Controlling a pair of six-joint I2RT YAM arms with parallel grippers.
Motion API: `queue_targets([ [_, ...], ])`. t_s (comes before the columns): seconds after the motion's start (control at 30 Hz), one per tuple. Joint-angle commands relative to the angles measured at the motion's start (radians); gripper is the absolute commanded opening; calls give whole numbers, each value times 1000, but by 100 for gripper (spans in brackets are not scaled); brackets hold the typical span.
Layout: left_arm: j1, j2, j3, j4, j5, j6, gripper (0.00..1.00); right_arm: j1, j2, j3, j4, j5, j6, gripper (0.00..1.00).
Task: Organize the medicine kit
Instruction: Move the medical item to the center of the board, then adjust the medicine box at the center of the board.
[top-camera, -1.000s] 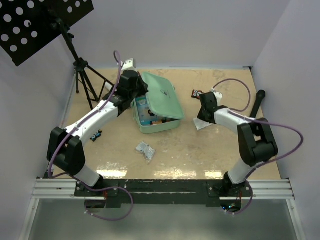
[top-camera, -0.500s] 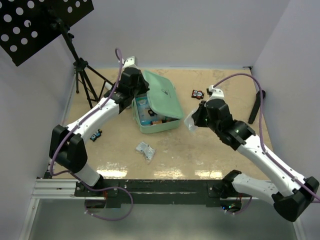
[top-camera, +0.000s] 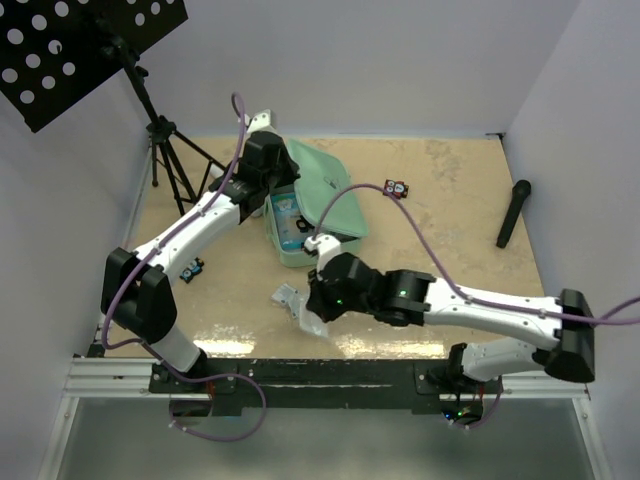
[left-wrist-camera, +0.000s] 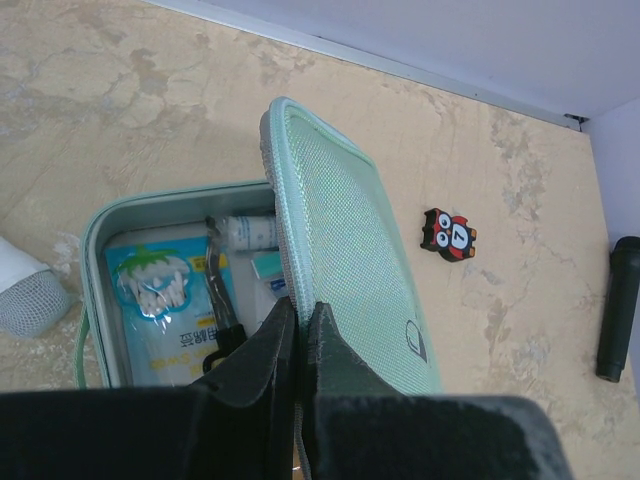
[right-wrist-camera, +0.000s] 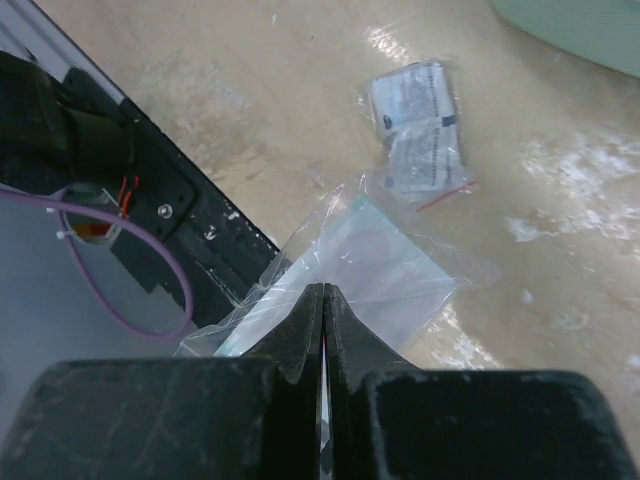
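The mint-green medicine kit (top-camera: 345, 228) lies open at the back middle of the table. Its lid (left-wrist-camera: 350, 250) stands tilted up, and a cotton-swab pack (left-wrist-camera: 160, 300) and small items lie in its base. My left gripper (left-wrist-camera: 297, 318) is shut on the lid's near edge, seen from above too (top-camera: 277, 192). My right gripper (right-wrist-camera: 323, 292) is shut on a clear plastic bag (right-wrist-camera: 370, 265) holding something pale blue, well above the table's front middle (top-camera: 318, 306). A small white packet (right-wrist-camera: 420, 140) lies on the table just beyond that bag (top-camera: 289, 296).
A black-and-red gadget (top-camera: 395, 188) lies right of the kit, and a black stick-shaped object (top-camera: 514, 212) lies at far right. A white-and-grey cylinder (left-wrist-camera: 25, 295) rests left of the kit. A tripod stand (top-camera: 165, 150) occupies the back left. A small dark item (top-camera: 191, 270) lies by the left arm.
My right arm has swung from the right side of the table to the front middle, carrying the clear bag. The left gripper still holds the lid in place.
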Motion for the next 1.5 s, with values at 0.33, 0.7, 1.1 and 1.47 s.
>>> queue_targets([
  [0.33, -6, 3, -7, -24, -17, 9, 0, 49, 323, 126, 182, 166, 44, 35],
  [0.7, -4, -3, 9, -15, 28, 6, 0, 45, 10, 218, 9, 411, 48, 52],
  [1.1, -17, 5, 87, -1, 137, -19, 0, -115, 193, 342, 47, 604, -191, 70],
  [1.47, -17, 20, 99, -12, 152, -14, 0, -124, 379, 474, 21, 754, -231, 73],
])
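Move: The right gripper, shut on the clear-wrapped medical item, has its bare spot on the board about 5 cm to its left, 2 cm ahead and 17 cm down. The small packet lies some 7 cm beyond that spot, and the green kit box about 27 cm straight ahead of the gripper. From the left gripper, which holds the lid's edge, the spot is roughly 28 cm back, 4 cm right and 22 cm down. Take the right gripper left and down, about 7 cm lower, open it to let go of the medical item beside the small packet, then lift away some 20 cm and swing forward and right, lowering again towards the box's near side with fingers spread, wrist turning clockwise and tipping down. Keep the left gripper pinching the lid's edge, easing it right and up. ##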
